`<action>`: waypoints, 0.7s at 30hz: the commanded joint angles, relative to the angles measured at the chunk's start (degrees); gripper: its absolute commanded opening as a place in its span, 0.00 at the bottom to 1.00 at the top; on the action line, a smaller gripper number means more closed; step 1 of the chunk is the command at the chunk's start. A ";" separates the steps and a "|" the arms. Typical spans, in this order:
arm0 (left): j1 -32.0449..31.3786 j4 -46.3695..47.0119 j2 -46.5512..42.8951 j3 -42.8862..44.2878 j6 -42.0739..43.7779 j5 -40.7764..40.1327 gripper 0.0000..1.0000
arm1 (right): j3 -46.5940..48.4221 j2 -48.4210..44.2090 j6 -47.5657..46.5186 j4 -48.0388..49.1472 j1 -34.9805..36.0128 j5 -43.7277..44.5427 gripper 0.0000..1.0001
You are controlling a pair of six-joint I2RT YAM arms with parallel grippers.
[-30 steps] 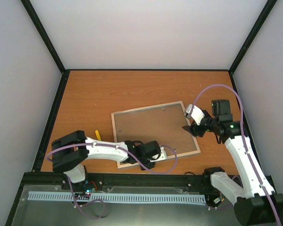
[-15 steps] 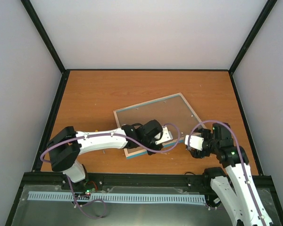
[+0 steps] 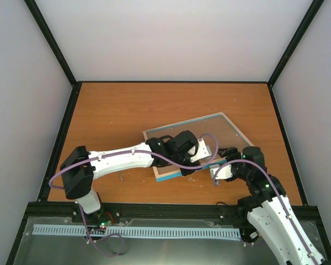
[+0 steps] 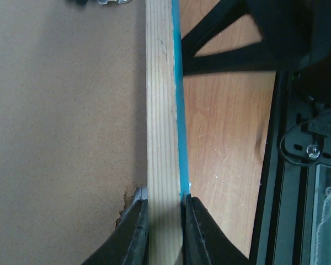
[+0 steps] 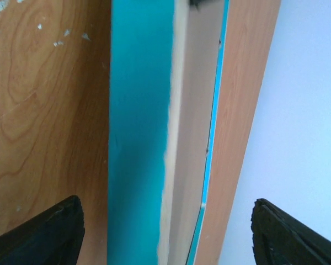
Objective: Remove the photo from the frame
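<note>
The frame [image 3: 220, 130] is tilted, its near edge lifted off the table and its pale back facing up. My left gripper [image 3: 201, 160] is shut on that near edge. In the left wrist view my left gripper [image 4: 164, 221] pinches the pale wood rail [image 4: 161, 110], with the light-blue front at its right and the brown backing board [image 4: 60, 110] at its left. My right gripper [image 3: 230, 156] is open at the frame's near right corner. In the right wrist view my right gripper [image 5: 165, 237] has wide jaws on either side of the frame's light-blue border [image 5: 138, 138], not touching it. The photo is hidden.
The orange wooden table [image 3: 116, 116] is walled by pale panels and black posts. A black rail [image 3: 154, 208] runs along the near edge, close to both arm bases. My left arm [image 3: 121, 160] stretches across the table's near left part.
My left gripper has lifted the frame's near edge and carried the frame right and back. My right arm has dropped from the frame's right side to its near right corner.
</note>
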 commanded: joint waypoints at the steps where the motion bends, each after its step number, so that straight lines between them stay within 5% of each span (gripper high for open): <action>1: 0.44 4.16 0.05 5.85 0.47 1.54 0.01 | -1.15 3.07 -0.74 5.99 7.62 8.90 0.79; 21: 0.52 4.70 0.91 7.01 -1.26 3.39 0.01 | -7.29 7.50 -3.01 20.20 16.51 23.90 0.51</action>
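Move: The frame's near rim, at the stretch the right hand reaches for, lies about 3 cm ahead of that hand, 2 cm to its left and 3 cm below. The brown backing's middle is some 5 cm ahead, 12 cm left and 6 cm lower; the frame's right corner is about 3 cm ahead and 15 cm right. From the left hand, already gripping the same rim, the target stretch lies some 12 cm right and 4 cm ahead, about level. Right hand sinks and reaches forward about 4 cm, fingers partly closing astride the rim; left keeps its pinch. ##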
